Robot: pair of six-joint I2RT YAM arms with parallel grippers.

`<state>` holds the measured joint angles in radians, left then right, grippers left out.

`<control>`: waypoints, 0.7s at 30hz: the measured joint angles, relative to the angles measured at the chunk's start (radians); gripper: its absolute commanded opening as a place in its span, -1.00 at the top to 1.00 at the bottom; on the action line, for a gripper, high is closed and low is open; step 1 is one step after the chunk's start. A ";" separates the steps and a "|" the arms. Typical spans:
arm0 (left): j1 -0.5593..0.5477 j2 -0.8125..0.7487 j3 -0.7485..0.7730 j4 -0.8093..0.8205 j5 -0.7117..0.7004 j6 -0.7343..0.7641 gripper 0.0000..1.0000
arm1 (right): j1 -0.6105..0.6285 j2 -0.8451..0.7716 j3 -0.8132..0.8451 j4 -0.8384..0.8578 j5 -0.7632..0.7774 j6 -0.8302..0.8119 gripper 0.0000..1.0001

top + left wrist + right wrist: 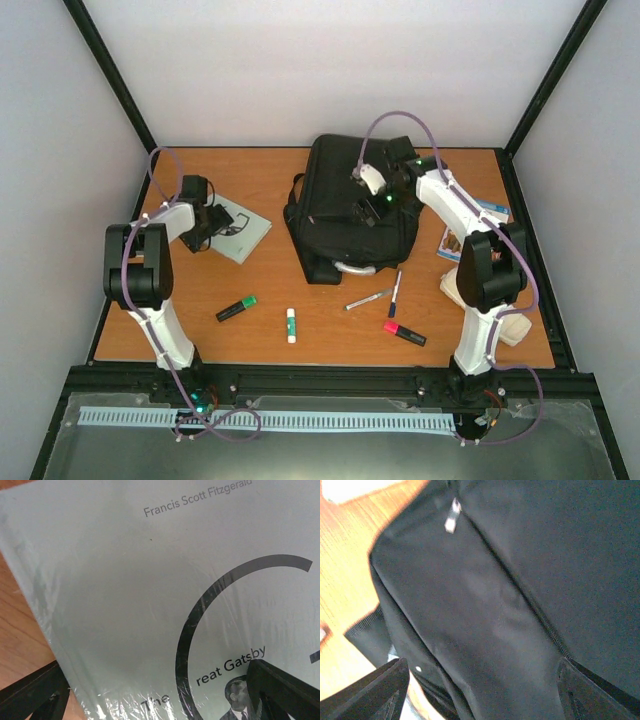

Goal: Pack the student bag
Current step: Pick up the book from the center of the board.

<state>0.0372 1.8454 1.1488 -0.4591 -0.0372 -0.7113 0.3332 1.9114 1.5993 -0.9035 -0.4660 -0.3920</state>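
Observation:
The student bag (pixel 345 195), a large black backpack, lies at the back middle of the table, its grey loop handle (pixel 352 268) towards me. My right gripper (pixel 366 210) hovers open right over its black fabric (pixel 485 605), with a zip seam and a silver zip pull (pixel 451 520) in the right wrist view. My left gripper (pixel 208 232) stands open low over a pale green book (pixel 240 230), "The Great Gatsby" (pixel 150 580). One finger (pixel 35 695) is off the book's edge, the other (pixel 280 690) above the cover. Neither gripper holds anything.
On the wooden table in front of the bag lie a green highlighter (pixel 236 308), a white glue stick (pixel 291 325), a silver pen (pixel 368 298), a blue pen (pixel 396 293) and a pink highlighter (pixel 404 333). At the right are another book (pixel 475 230) and a cream pencil case (pixel 505 320).

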 measured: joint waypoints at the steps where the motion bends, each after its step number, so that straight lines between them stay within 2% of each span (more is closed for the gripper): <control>1: 0.000 0.004 0.009 -0.005 0.000 0.006 -0.99 | 0.005 0.002 0.039 -0.010 0.000 0.001 -0.65; 5: -0.002 0.000 0.043 -0.052 -0.053 0.004 -0.99 | 0.044 0.035 0.190 -0.036 -0.005 0.013 -0.64; 10: 0.004 0.003 0.181 -0.162 -0.151 -0.002 -0.99 | 0.109 0.061 0.213 -0.047 -0.026 0.033 -0.64; 16: 0.026 0.144 0.504 -0.218 -0.129 0.077 -0.99 | 0.127 0.060 0.131 -0.042 -0.043 0.042 -0.64; 21: 0.030 0.340 0.783 -0.306 -0.065 0.189 -1.00 | 0.125 0.034 0.028 -0.044 -0.066 0.031 -0.64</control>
<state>0.0673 2.1853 1.9320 -0.7650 -0.1020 -0.5220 0.4580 1.9457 1.6272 -0.9478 -0.5323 -0.3614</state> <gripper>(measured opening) 0.998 0.821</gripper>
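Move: The book lies right under my left hand, its middle about 4 cm ahead, 4 cm right and 2 cm below; my fingers straddle its near-left edge. The green marker is some 20 cm back and 11 cm right of that hand. My right hand hovers over the backpack, whose middle is about 7 cm ahead, 3 cm left and 9 cm below; from it the book lies about 6 cm ahead, 43 cm left and 12 cm below. With its fingers staying wide open, I lift my left hand off the book, mostly straight up at first, then sweep it forward about 13 cm, ending some 9 cm higher, around the book's far corner and slightly left. My right hand rises and goes left, then draws back and sinks, still about as open, above the backpack without gripping it. ##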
